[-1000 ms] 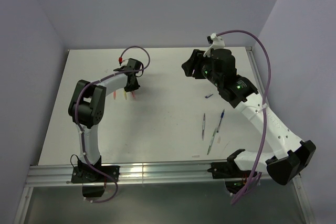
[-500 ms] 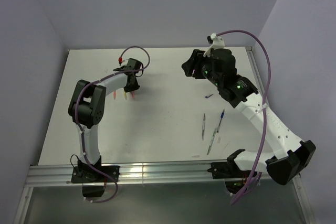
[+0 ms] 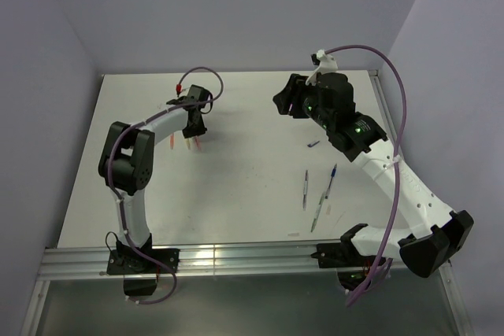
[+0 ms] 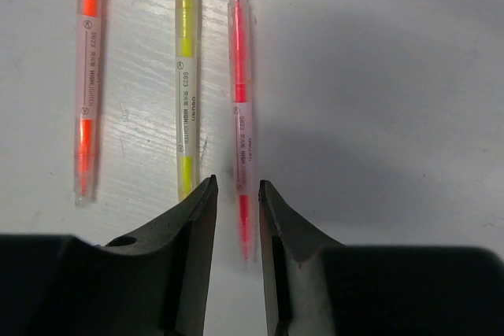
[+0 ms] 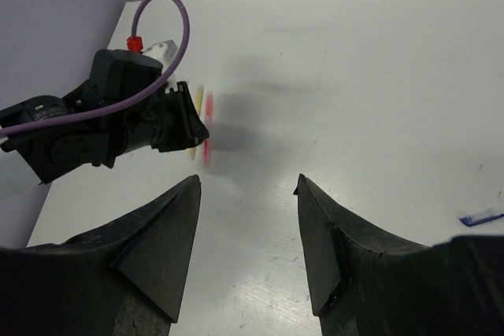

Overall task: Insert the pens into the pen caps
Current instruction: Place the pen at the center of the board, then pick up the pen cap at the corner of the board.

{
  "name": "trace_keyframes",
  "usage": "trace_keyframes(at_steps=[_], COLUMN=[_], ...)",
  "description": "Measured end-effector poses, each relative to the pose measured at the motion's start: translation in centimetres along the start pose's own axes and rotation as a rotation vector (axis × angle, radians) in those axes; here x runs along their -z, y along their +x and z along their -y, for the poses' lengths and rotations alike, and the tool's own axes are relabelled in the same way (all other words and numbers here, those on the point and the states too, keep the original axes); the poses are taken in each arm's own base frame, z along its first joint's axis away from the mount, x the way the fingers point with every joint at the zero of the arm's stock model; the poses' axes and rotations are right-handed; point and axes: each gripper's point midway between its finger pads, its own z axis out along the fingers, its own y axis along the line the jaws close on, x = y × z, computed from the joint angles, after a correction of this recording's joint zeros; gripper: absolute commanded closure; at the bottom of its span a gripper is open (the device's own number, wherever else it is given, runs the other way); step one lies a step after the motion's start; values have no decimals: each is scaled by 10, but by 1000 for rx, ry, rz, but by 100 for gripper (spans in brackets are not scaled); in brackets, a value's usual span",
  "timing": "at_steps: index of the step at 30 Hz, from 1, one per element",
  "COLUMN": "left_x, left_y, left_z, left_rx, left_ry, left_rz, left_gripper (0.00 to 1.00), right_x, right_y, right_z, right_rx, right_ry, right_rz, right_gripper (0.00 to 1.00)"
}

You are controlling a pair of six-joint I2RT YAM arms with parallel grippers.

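Observation:
Three pens lie side by side on the table in the left wrist view: orange (image 4: pixel 88 76), yellow (image 4: pixel 186 76) and red-pink (image 4: pixel 240 116). My left gripper (image 4: pixel 236 190) stands narrowly open just above the table. The red-pink pen's near end lies between its fingers, with a gap on each side. From above, the left gripper (image 3: pixel 194 118) hovers over the near half of these pens (image 3: pixel 187 144). My right gripper (image 3: pixel 285 100) is partly open and holds nothing, raised over the table's far middle. A dark blue pen cap (image 3: pixel 313 144) lies below it. No other caps can be made out.
Three more pens lie at the right: grey (image 3: pixel 305 189), blue (image 3: pixel 332 175) and a clear-green one (image 3: pixel 319 210). The right wrist view shows the left arm (image 5: pixel 102 123) over the red-pink pen (image 5: pixel 207 147), and the blue cap (image 5: pixel 480 216) at its right edge. Walls enclose the table.
The left gripper's jaws have spread a little and it has drawn slightly toward the far edge, uncovering more of the pens. The right arm has not moved.

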Motion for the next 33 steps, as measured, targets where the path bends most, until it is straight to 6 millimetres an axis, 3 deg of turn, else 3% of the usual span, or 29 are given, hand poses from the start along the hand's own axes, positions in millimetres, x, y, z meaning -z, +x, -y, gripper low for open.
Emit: trace_keyframes(at_steps=[9,15,19,26,33], left_x=[32,56,73,125,168], left_y=[-22,-23,-1,65,118], left_z=[6,27,64,154,212], left_rx=[-3,-29,-103,-239,-323], left_ry=[72,153,242,495,648], left_rz=[53,73,57,15,18], left_gripper=[66,66,66,66,65], right_x=[0,-1,0,8,43], right_y=[-2,0,3,5,-8], right_z=[8,21,29,63,105], right_rx=[-4,-15,-14,-46,-143], right_ry=[34,76,112,244,376], right_rz=[10,1,-9,-19,63], right_gripper=[41,41,41,41,41])
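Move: The purple marker, apparently next for the left hand, lies some 38 cm to its right and 19 cm back, about 2 cm lower; the blue pen is about 8 cm farther right and 2 cm farther out than that marker. The just-placed pink highlighter is right under this hand, its middle 3 cm ahead, 1 cm left. From the high right hand the blue cap lies about 7 cm ahead, 11 cm right, 32 cm below. The left hand, already off the pink highlighter and empty, first lifts almost straight up about 6 cm, then sweeps fast to the right and back towards the purple marker, some 26 cm right and 12 cm back in all, turning roughly 35 degrees clockwise with its fingers staying slightly open. The right hand, empty and open high above the board, swings about 11 cm right to over the blue cap's side of the board, sinking 2 to 3 cm and turning some 20 degrees clockwise; neither hand touches anything at the end. ##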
